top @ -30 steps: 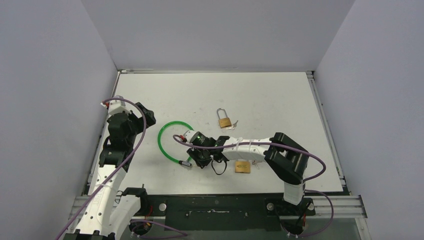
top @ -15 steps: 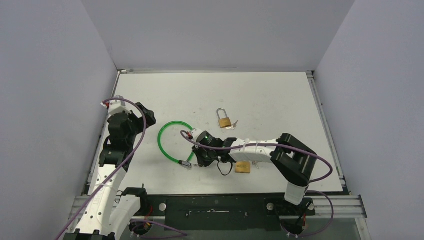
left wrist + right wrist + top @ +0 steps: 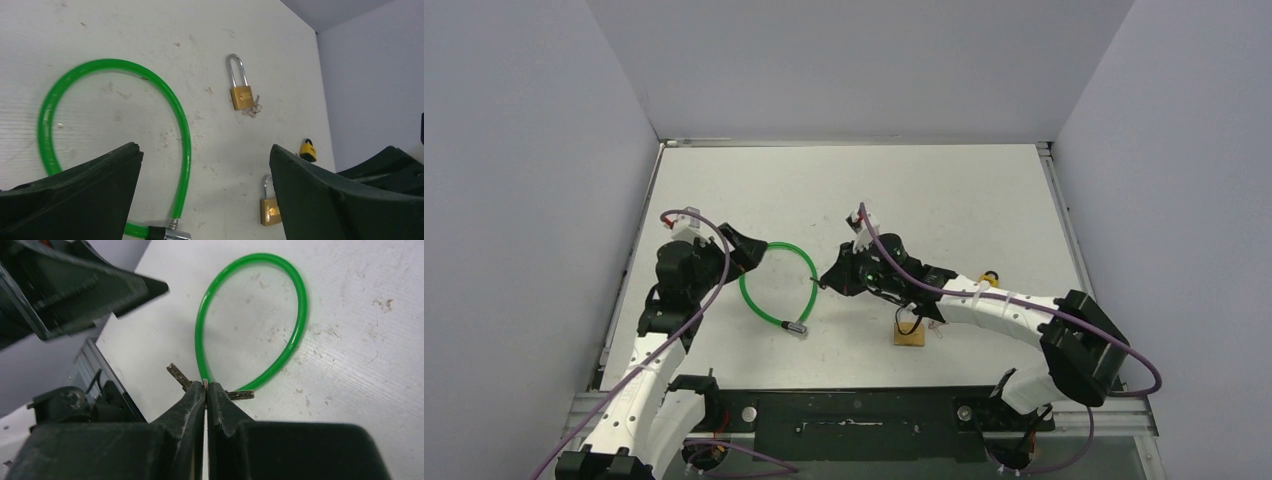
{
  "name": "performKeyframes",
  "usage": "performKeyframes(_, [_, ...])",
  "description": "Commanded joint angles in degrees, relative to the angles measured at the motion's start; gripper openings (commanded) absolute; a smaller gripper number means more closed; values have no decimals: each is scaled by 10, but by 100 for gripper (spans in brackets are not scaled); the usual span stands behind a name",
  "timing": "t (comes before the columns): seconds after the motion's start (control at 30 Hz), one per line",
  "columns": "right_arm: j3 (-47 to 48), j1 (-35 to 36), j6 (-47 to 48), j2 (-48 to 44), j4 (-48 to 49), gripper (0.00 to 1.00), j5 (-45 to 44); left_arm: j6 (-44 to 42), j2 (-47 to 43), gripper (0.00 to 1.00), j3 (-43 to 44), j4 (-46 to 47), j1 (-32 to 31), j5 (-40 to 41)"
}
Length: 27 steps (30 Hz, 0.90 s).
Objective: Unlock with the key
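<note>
My right gripper point(image 3: 205, 385) is shut on a key ring. One key point(image 3: 177, 375) sticks out to the left of the fingertips and a second key point(image 3: 240, 395) to the right. In the top view the right gripper point(image 3: 827, 278) hangs just right of the green cable lock point(image 3: 779, 285), whose metal lock head point(image 3: 797, 325) lies at its near end. My left gripper point(image 3: 205, 150) is open above the cable point(image 3: 182, 130), holding nothing. From above, the left gripper point(image 3: 749, 250) sits at the loop's upper left.
A long-shackle brass padlock point(image 3: 241, 92) with small keys point(image 3: 255, 107) beside it lies further out. A small brass padlock point(image 3: 910, 335) lies near the front under the right arm. A yellow padlock point(image 3: 990, 275) sits to the right.
The right gripper shut on the keys near the cable's lock head, then rose and swung back toward the table's middle. The left arm moved right, over the cable loop.
</note>
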<state>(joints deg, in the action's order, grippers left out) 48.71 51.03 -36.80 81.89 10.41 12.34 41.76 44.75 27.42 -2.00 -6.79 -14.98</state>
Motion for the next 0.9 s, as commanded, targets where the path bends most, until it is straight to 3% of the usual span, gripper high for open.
performKeyframes(0.0, [4, -4, -56, -44, 36, 0, -53, 78, -8, 97, -27, 171, -72, -62])
performKeyframes(0.17, [25, -7, -75, -53, -5, 0, -65, 69, 46, 95, -13, 220, -179, -23])
performKeyframes(0.3, [27, -8, -83, -61, -19, 0, -67, 84, 78, 90, -7, 248, -219, 8])
performKeyframes(0.5, [24, -11, -91, -73, -28, 0, -70, 96, 110, 54, -1, 263, -234, 18])
performKeyframes(0.7, [22, -12, -88, -79, -31, 0, -61, 116, 115, 30, -10, 294, -245, 39])
performKeyframes(0.87, [20, -13, -84, -83, -32, 0, -54, 145, 132, 32, -18, 327, -256, 56])
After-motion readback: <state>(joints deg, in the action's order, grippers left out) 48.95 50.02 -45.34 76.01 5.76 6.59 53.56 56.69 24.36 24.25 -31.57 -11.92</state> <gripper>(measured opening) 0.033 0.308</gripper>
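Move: The keys are pinched in the right fingertips, roughly at that hand's point. From the open left hand they lie about 12 cm to its right, 5 cm back and 1 cm below. From the left hand, the green cable loop's middle is about 3 cm right, level fore and aft; its lock body is some 7 cm right and 10 cm back, both some 15 cm down. The left gripper is 12 cm left and 5 cm ahead of the right hand. Keeping its pinch on the keys, the right hand offers them up, rising about 3 cm and drifting some 2 cm right while turning slightly clockwise. The left hand swings about 13 cm right and a little back to them, turning some 20 degrees clockwise. Late on, its fingers close from wide open to about a third, around the free end of the keys, rising slightly at the end; no grip is clear yet. ##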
